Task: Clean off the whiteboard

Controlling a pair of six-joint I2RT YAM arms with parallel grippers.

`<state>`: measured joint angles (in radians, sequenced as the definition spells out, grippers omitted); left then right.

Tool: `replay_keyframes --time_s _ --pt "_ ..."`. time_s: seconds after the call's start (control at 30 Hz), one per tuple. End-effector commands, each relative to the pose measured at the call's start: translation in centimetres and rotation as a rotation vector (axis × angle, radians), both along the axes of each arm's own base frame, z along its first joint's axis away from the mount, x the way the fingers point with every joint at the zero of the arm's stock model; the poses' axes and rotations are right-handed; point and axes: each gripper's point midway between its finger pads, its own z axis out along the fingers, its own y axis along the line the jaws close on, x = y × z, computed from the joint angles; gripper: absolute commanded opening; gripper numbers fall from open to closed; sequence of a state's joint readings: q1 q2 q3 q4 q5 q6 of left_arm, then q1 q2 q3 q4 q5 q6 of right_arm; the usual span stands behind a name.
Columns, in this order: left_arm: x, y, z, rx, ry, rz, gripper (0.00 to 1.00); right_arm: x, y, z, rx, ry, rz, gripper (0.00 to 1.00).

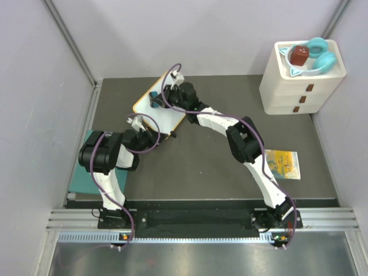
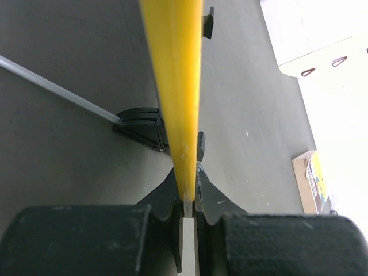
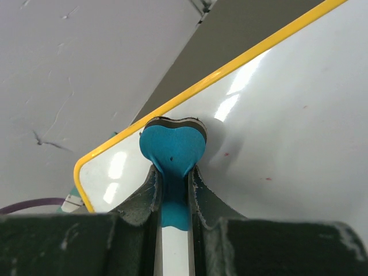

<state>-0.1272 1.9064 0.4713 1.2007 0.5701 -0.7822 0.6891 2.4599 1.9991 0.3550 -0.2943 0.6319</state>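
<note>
The whiteboard (image 1: 169, 118) lies tilted at the back left of the dark table, white with a yellow-orange rim. My left gripper (image 1: 155, 135) is shut on its near rim (image 2: 175, 86), which shows edge-on in the left wrist view between the fingers (image 2: 214, 198). A black foot (image 2: 144, 125) sits under the board. My right gripper (image 1: 156, 102) is shut on a blue heart-shaped eraser (image 3: 172, 146), whose dark pad presses on the board's face (image 3: 282, 109) near the rim. A few tiny red specks (image 3: 225, 154) show on the white surface; otherwise it looks blank.
A white drawer unit (image 1: 299, 86) at the back right carries blue headphones (image 1: 322, 57) and a red object on top. A colourful booklet (image 1: 282, 163) lies right of the right arm. A teal mat (image 1: 83, 167) lies at the left under the left arm. Grey walls surround the table.
</note>
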Motion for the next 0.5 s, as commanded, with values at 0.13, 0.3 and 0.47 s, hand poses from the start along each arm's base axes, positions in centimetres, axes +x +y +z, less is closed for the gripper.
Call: replay_keyframes --time_s 0.13,0.3,0.47 --pt "-5.1 -2.7 -2.6 0.02 0.109 -0.217 0.0 0.0 -0.8 -1.9 -0.072 0.053 -0.049 0.0" --pt "-5.2 -2.7 -2.6 0.02 0.109 -0.216 0.0 4.8 -4.6 -4.2 0.005 0.204 -0.169 0.0" --pt "-5.2 -2.8 -2.5 0.018 0.107 -0.213 0.0 8.4 -10.2 -6.3 0.017 0.306 -0.283 0.0"
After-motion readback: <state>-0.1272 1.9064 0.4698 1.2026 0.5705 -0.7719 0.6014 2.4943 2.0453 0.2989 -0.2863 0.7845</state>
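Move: The right hand already holds the blue eraser against the tilted whiteboard. The nearest red specks lie about 4 cm ahead of that hand, 3 cm to its right and 2 cm lower. The board's top corner is some 12 cm ahead, 6 cm right and 2 cm up; its left corner is 3 cm back, 8 cm left, at about hand height. From the left hand, shut on the frame, the specks are roughly 17 cm straight ahead and 8 cm up. Forward and to the right in equal measure, the right hand sweeps the gripped eraser about 6 cm across the whiteboard's upper part, after a creep of under 1 cm back-left, sinking about 1 cm late on. The hand tips down and turns slightly clockwise, some 10 degrees in all. The left hand stays still, keeping its pinch on the yellow frame. ##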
